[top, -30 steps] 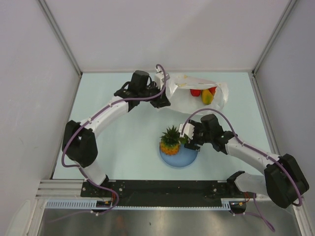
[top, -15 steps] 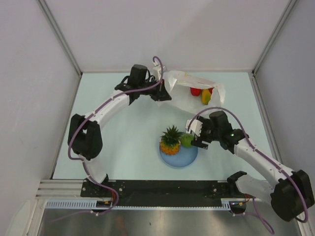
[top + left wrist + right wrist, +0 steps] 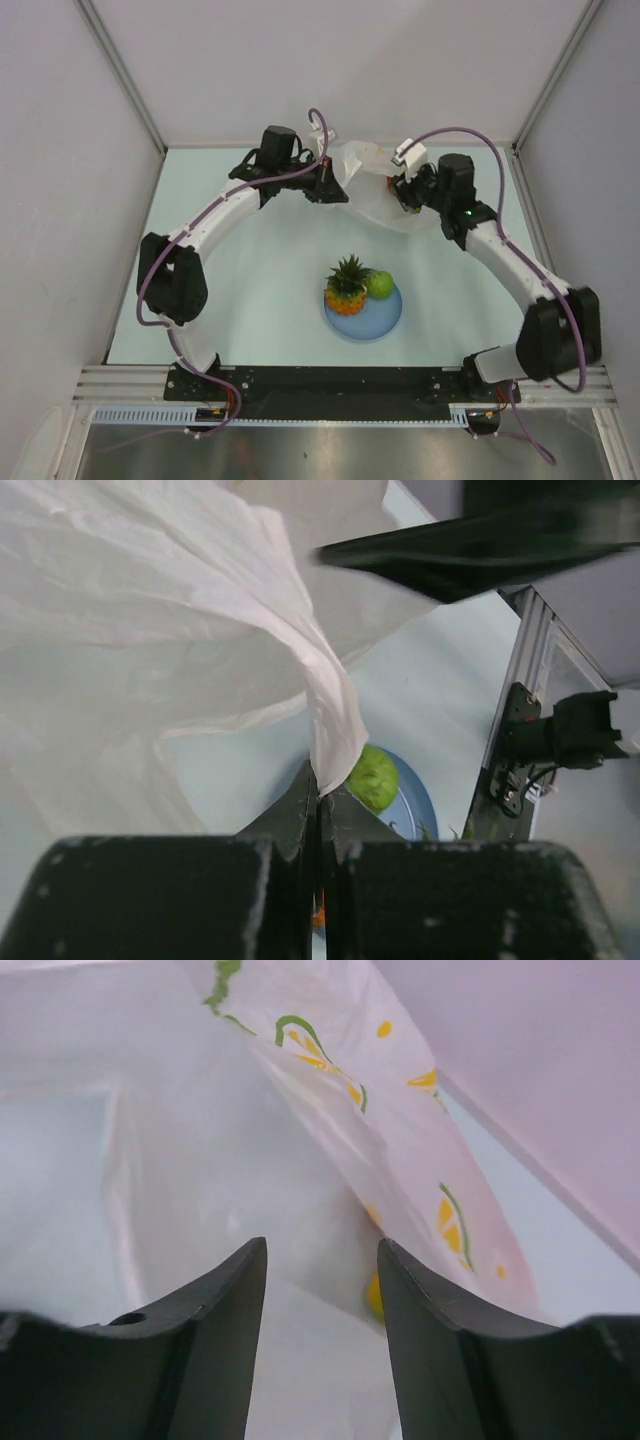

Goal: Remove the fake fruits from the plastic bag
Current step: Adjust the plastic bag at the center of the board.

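Note:
The plastic bag [image 3: 372, 200] lies at the back of the table, white with green-yellow print. My left gripper [image 3: 326, 190] is shut on the bag's left edge and holds it up; the pinched film shows in the left wrist view [image 3: 325, 730]. My right gripper [image 3: 402, 192] is open at the bag's mouth, empty. In the right wrist view its fingers [image 3: 222, 1320] point into the bag [image 3: 200, 1160], with a yellow-orange patch [image 3: 373, 1296] ahead of them. The pineapple [image 3: 347, 285] and green apple [image 3: 379, 284] sit on the blue plate [image 3: 368, 320]. The red piece is partly hidden.
The plate stands in the near middle of the table, between the two arm bases. In the left wrist view the apple [image 3: 372, 778] and plate [image 3: 418, 808] show beyond the fingers. White walls close in the table at the back and sides.
My right gripper let go of the green apple on the plate and swung back to the bag's mouth. My left gripper kept its hold on the bag's edge and shifted slightly.

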Available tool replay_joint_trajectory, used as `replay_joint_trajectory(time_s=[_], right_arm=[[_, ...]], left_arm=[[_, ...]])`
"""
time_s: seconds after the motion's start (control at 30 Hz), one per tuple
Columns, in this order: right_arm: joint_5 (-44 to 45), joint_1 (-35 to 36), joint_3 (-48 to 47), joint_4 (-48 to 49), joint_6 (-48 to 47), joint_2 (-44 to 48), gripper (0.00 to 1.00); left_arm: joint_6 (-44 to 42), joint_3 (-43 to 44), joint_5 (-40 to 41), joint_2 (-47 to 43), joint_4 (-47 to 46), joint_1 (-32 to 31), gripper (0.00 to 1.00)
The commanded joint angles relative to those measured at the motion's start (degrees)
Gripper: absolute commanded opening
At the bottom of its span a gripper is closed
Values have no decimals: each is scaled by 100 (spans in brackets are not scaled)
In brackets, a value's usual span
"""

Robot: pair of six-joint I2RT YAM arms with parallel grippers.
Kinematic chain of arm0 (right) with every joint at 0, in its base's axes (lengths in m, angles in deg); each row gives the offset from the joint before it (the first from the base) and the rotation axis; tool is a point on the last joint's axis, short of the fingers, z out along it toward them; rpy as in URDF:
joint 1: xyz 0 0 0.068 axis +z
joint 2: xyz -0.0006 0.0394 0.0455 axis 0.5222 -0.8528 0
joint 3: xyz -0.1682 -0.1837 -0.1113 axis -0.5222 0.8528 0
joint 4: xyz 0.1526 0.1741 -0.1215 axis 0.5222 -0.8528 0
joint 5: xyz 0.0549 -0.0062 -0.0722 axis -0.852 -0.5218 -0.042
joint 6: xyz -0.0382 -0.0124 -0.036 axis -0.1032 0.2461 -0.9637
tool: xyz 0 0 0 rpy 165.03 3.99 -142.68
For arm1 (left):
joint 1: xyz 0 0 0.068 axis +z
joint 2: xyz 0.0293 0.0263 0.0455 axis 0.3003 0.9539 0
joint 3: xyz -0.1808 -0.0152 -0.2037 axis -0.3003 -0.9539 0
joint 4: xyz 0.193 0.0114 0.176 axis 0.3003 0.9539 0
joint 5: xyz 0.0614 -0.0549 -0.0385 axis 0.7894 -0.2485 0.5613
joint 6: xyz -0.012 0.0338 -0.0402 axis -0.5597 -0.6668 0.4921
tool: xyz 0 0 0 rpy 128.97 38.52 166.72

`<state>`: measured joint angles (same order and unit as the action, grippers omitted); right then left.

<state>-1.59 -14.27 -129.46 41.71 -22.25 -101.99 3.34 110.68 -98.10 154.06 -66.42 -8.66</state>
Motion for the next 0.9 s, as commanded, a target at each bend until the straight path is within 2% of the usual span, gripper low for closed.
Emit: replay_joint_trajectory(time_s=[0.0,0.07,0.17,0.33,0.4,0.43,0.53,0.57,0.6,0.7,0.87], right_arm=[[622,484,-385,1088,668,-1240,52],[1559,608,-674,1186,824,-1818,50],[2047,511,-711,994,949,-2023,49],[2023,169,-439,125,1028,-1480,50],[1822,90,-351,122,1002,-1383,52],[1742,124,-350,192,949,-1417,54],[1452,325,-359,666,677,-1662,73],[1477,440,-359,754,580,-1750,87],[1530,537,-368,886,371,-1830,91],[1688,836,-447,1097,272,-2181,94],[2382,837,-850,1344,650,-2787,96]], left_arm=[[-394,23,-446,-897,205,-50,0],[-333,32,-490,-1169,170,-41,0],[-403,-484,-683,-1686,-232,-33,0],[-219,-1303,-560,-2180,-805,-59,0],[-201,-1515,-614,-2190,-946,-76,0],[-227,-1568,-579,-2164,-929,-76,0],[-254,-1498,-438,-1909,-832,-68,0],[-201,-1472,-438,-1848,-867,-68,0],[-140,-1463,-464,-1795,-902,-68,0],[-209,-1401,-455,-1750,-894,-68,0],[-394,-1331,-464,-1733,-736,-68,1]])
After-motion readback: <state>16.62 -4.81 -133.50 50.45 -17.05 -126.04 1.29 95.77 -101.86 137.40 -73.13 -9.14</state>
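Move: The bag's open mouth lies roughly 6 cm ahead of the right hand and 16 below it. Inside, the yellow fruit sits about 5 cm ahead, 5 to the right and 18 down, the red fruit some 10 cm straight ahead at that same depth; the green fruit on the plate is about 15 cm back and 4 left, 19 below. From the left hand, already pinching a bag edge, the mouth is some 10 cm ahead, 11 right and 14 below. Down by about 12 cm and some 5 forward, the half-open right hand dips into the bag, swaying left, right, then left again and spreading its fingers wide late on. The left hand keeps its pinch, lifting the bag edge back and up about 8 cm, tilting fingertips a little, then sinking partway; it ends back, somewhat up and slightly left. ##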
